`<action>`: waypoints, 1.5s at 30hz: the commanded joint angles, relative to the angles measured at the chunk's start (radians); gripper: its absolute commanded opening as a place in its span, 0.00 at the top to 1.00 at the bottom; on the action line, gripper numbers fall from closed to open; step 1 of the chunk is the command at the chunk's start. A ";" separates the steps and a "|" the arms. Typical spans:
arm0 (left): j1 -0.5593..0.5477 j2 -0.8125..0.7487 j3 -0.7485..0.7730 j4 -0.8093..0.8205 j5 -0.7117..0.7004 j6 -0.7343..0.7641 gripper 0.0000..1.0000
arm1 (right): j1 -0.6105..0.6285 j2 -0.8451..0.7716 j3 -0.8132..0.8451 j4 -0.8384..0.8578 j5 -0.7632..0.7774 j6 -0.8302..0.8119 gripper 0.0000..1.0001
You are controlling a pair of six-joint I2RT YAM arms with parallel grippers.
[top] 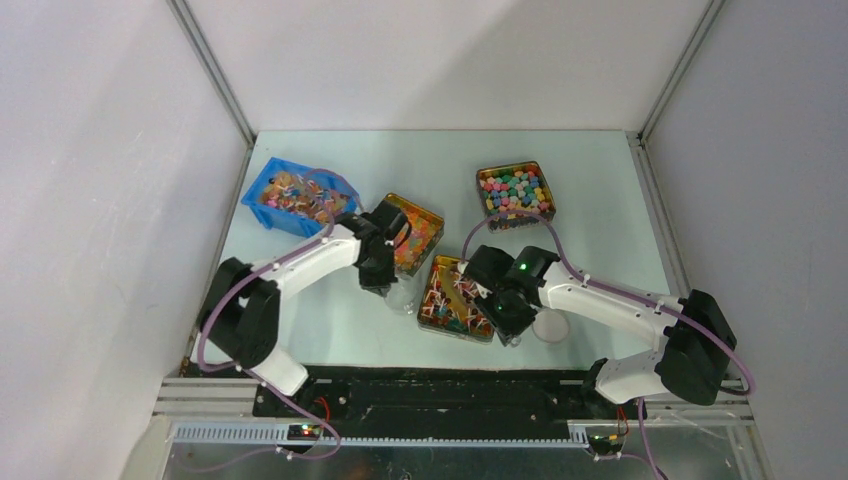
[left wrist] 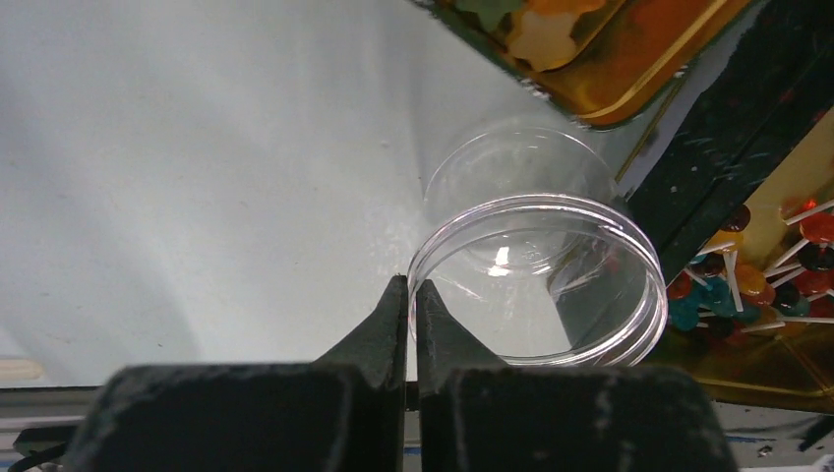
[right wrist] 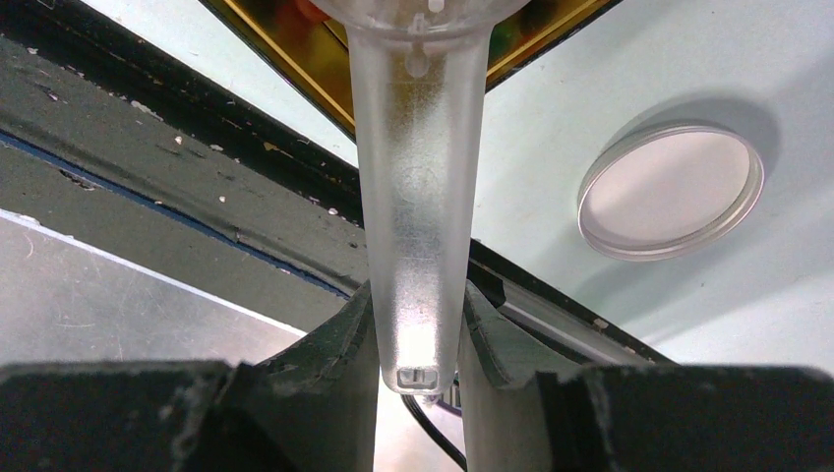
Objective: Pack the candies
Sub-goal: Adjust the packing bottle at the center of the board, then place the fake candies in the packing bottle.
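Note:
The candies (top: 452, 300), small lollipops with coloured heads and white sticks, lie in a gold tin (top: 432, 326) between the arms; they also show in the left wrist view, the candies (left wrist: 757, 280) at the right edge. A clear plastic jar (left wrist: 536, 285) stands upright and empty just left of that tin, the jar (top: 402, 297). My left gripper (left wrist: 412, 290) is shut on the jar's left wall at the rim, the left gripper (top: 390, 285). My right gripper (right wrist: 418, 320) is shut on the handle of a translucent scoop (right wrist: 418, 177), whose bowl reaches over the tin; the right gripper (top: 503, 318).
The jar's round clear lid (right wrist: 671, 189) lies flat right of the lollipop tin, the lid (top: 550, 326). A blue bin (top: 262, 212) of sweets sits far left, a tin (top: 435, 218) of orange gummies beside it, and a tin (top: 546, 196) of coloured cubes far right. The table's front rail (right wrist: 197, 197) is close.

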 commanded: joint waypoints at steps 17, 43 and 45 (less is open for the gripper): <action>-0.107 0.044 0.112 -0.001 -0.005 0.012 0.48 | -0.020 -0.045 0.038 -0.033 -0.002 -0.001 1.00; 0.168 -0.453 -0.237 0.229 0.252 -0.053 0.07 | 0.043 0.063 0.197 -0.085 -0.052 -0.021 1.00; 0.187 -0.477 -0.266 0.245 0.262 -0.062 0.04 | 0.052 0.077 0.208 -0.079 -0.070 -0.020 1.00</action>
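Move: The packing bottle stands against the shut left fingertips, its middle about 4 cm to their right, level fore and aft, some 3 cm lower. The lollipop tray lies about 14 cm to the left gripper's right and 2 cm nearer the base; the gummy tray is 10 cm ahead and 3 cm right. From the right gripper, which holds the scoop, the bottle is about 18 cm left and 5 cm ahead, the lollipop tray 9 cm left and 5 cm ahead. Push the packing bottle to the right with the closed left fingertips for about 3.5 cm, towards the lollipop tray, opening them wide from midway. Then lift the left gripper some 5 cm and bring it back left clear of the bottle, tilting the fingers about 20 degrees to point towards the bottle. Late on, raise the right gripper and ease it left a little, keeping the scoop gripped. ##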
